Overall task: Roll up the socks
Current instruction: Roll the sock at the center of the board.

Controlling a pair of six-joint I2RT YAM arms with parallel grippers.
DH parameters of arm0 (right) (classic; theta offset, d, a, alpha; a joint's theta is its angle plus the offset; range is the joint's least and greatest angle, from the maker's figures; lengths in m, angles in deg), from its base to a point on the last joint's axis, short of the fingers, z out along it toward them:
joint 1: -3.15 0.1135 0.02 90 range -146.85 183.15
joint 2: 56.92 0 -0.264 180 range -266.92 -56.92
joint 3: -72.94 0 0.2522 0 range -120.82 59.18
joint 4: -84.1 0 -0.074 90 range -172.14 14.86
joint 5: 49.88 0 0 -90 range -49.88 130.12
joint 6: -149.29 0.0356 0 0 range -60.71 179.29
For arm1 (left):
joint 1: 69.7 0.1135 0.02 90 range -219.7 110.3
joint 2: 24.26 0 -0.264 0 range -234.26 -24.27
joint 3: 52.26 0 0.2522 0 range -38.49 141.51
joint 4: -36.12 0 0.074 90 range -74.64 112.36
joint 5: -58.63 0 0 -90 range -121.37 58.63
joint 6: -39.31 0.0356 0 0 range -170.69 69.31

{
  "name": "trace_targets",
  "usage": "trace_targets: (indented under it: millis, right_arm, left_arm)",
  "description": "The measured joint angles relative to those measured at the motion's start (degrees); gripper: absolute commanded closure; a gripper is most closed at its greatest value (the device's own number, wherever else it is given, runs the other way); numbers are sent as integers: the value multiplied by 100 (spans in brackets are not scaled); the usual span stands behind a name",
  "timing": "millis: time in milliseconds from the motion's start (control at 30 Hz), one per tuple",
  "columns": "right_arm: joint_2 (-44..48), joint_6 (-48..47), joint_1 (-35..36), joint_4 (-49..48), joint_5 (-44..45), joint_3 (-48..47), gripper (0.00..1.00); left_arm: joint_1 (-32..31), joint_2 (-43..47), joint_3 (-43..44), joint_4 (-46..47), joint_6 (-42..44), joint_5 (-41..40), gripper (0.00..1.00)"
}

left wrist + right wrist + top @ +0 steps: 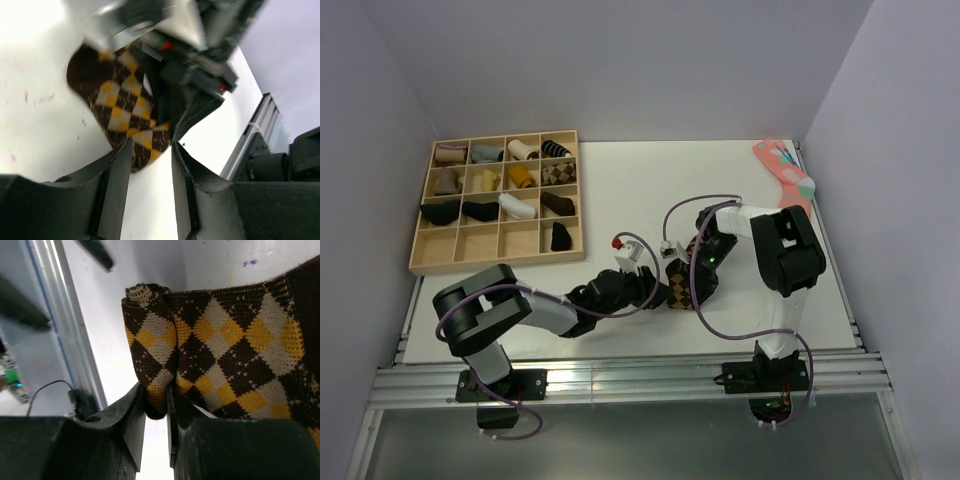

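The socks (682,283) are dark brown knit with orange-tan argyle diamonds and lie on the white table between my two arms. In the right wrist view the socks (225,340) have one edge rolled into a tight tube, and my right gripper (157,399) is shut on the lower end of that roll. In the left wrist view the socks (120,107) lie on the table, held by the right arm's gripper (195,75). Their lower tip lies beyond the fingers of my left gripper (150,152), whose jaws stand apart, and touches neither finger (120,170).
A wooden compartment tray (438,258) with several rolled socks of other colours stands at the back left. A pink sock with teal patches (785,175) lies at the back right corner. The metal rail (620,380) runs along the near table edge.
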Motion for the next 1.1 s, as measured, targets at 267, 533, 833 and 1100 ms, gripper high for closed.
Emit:
trace_targets:
  millis: [267,533,833,1100]
  right_arm:
    - [-796,-92,-140,848,-127,-568,93]
    - [-1279,-188,-313,1335,-197,-901,93]
    - [-1294,-120,-424,1394,-146,-925,93]
    - [-1447,-74,-496,1513,-133,-1045,93]
  left_arm:
    - [-162,-66,42,291,1567,13,53]
    - [-225,-706,533,245,2437,570,53]
    - [-225,-1069,861,142,2802,1005,53]
    - [-225,-1222,872,181,2852,1200,53]
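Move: The right fingers already pinch the right end of the sock's rolled part; the middle of that roll lies about 2 cm to the left of the right hand, level fore and aft, at its height. From the left hand, still in the air with fingers part open, the roll is some 7 cm to the right, 2 cm back and 6 cm below. The unrolled sock spreads beyond the roll, its middle around 5 cm ahead of the left hand, 9 cm to the right and 7 cm down. The left hand, after lifting slightly, goes about 4.5 cm to the right and 4 cm down, easing back a little towards the free left end of the roll, while its wrist rolls some 30 degrees and its fingers swing clockwise to point more to the right, staying part open around that end without shutting. The right hand keeps its pinch on the other end at the same height, turning the roll forward towards the unrolled part by just under 20 degrees and creeping 1.5 cm to the right. ##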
